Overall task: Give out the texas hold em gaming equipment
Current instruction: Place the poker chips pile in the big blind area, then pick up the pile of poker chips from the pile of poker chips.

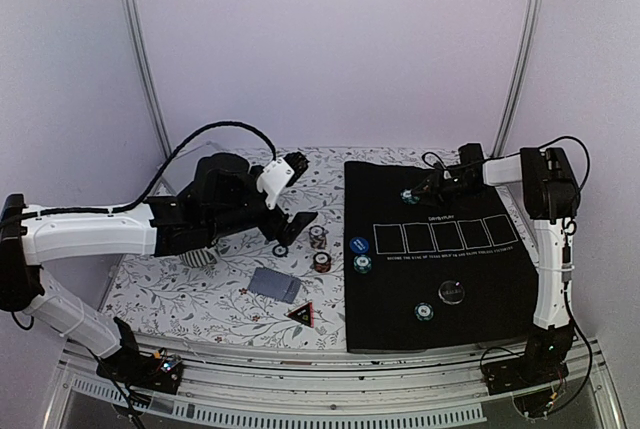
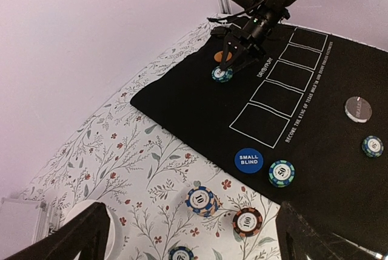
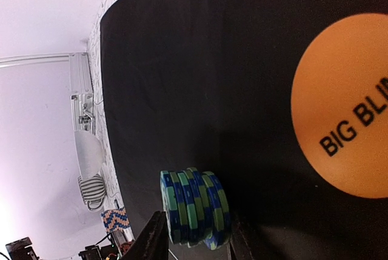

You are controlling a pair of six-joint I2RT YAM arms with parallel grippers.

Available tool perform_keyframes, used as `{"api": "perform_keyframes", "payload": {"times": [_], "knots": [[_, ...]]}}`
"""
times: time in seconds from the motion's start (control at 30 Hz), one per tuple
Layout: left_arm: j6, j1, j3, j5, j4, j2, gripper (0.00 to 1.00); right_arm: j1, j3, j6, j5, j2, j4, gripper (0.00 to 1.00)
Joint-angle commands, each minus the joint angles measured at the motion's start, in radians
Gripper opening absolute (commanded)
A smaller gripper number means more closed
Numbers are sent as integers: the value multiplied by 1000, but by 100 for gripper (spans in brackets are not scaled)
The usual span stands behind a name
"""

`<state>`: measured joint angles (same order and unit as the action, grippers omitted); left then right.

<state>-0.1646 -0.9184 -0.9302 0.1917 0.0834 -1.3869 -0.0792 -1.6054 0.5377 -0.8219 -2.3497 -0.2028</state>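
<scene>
A stack of green-and-blue poker chips (image 3: 194, 208) stands on the black mat (image 1: 440, 259) near the middle of its far edge, beside the orange big blind button (image 3: 348, 105). My right gripper (image 3: 194, 236) straddles that stack, open, its fingers close on either side; the chips fan slightly. My left gripper (image 2: 194, 242) hangs wide open and empty over the floral table. Below it lie a stack of "10" chips (image 2: 202, 200), a "100" chip (image 2: 247, 222) and another chip (image 2: 182, 254). The blue small blind button (image 2: 249, 160) and a teal chip (image 2: 282, 173) sit on the mat's edge. Grey-blue cards (image 1: 274, 284) lie near the front.
A grey-black disc (image 2: 358, 109) and one more chip (image 2: 372, 146) lie on the mat's near part. A white bowl (image 3: 88, 154), a striped mug (image 3: 94, 190) and a silver case (image 3: 82, 90) stand at the table's left. A small triangular marker (image 1: 301, 313) lies by the cards.
</scene>
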Motion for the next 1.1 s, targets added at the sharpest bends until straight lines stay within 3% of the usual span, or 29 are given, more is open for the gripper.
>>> {"api": "perform_keyframes", "payload": {"times": [0.0,0.27,0.53,0.73,0.93,1.07], "knots": [[-10,12,-5,-4,-11,26,98,21,5,-7,135,43,-43,37],[-13,12,-8,-7,-16,30,98,27,24,-7,199,107,-43,54],[-7,14,-6,-2,-27,35,98,23,48,-68,368,260,-68,57],[93,52,-20,13,-116,29,98,-42,135,-207,505,474,-96,62],[230,102,-51,-9,-241,-25,98,-203,229,-417,623,679,-145,82],[274,110,-155,-51,-291,-151,98,-230,279,-408,587,752,-155,99]]}}
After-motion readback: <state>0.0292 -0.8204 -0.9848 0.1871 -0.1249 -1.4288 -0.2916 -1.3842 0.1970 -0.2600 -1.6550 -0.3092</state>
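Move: Between the right fingers, already loosened, the poker chips pile stands on edge on the mat, about 1 cm left of the hand point. The orange BIG BLIND disc lies some 6 cm right and 4 cm farther out; from the hand, the card frames are centred about 7 cm right and 15 cm back. From the left hand, some 22 cm up, a lone blue chip lies 4 cm ahead and 8 cm left, the pile 23 cm ahead and 27 cm right. Opening around the chips, the right hand first eases about 5 cm right and slightly forward, leaving them, then climbs roughly 21 cm, curving back towards the base and left, the wrist turning some 45 degrees and the fingers ending nearly wide open. Late on, the open left hand starts left, down and forward towards the lone blue chip, tipping downward. ##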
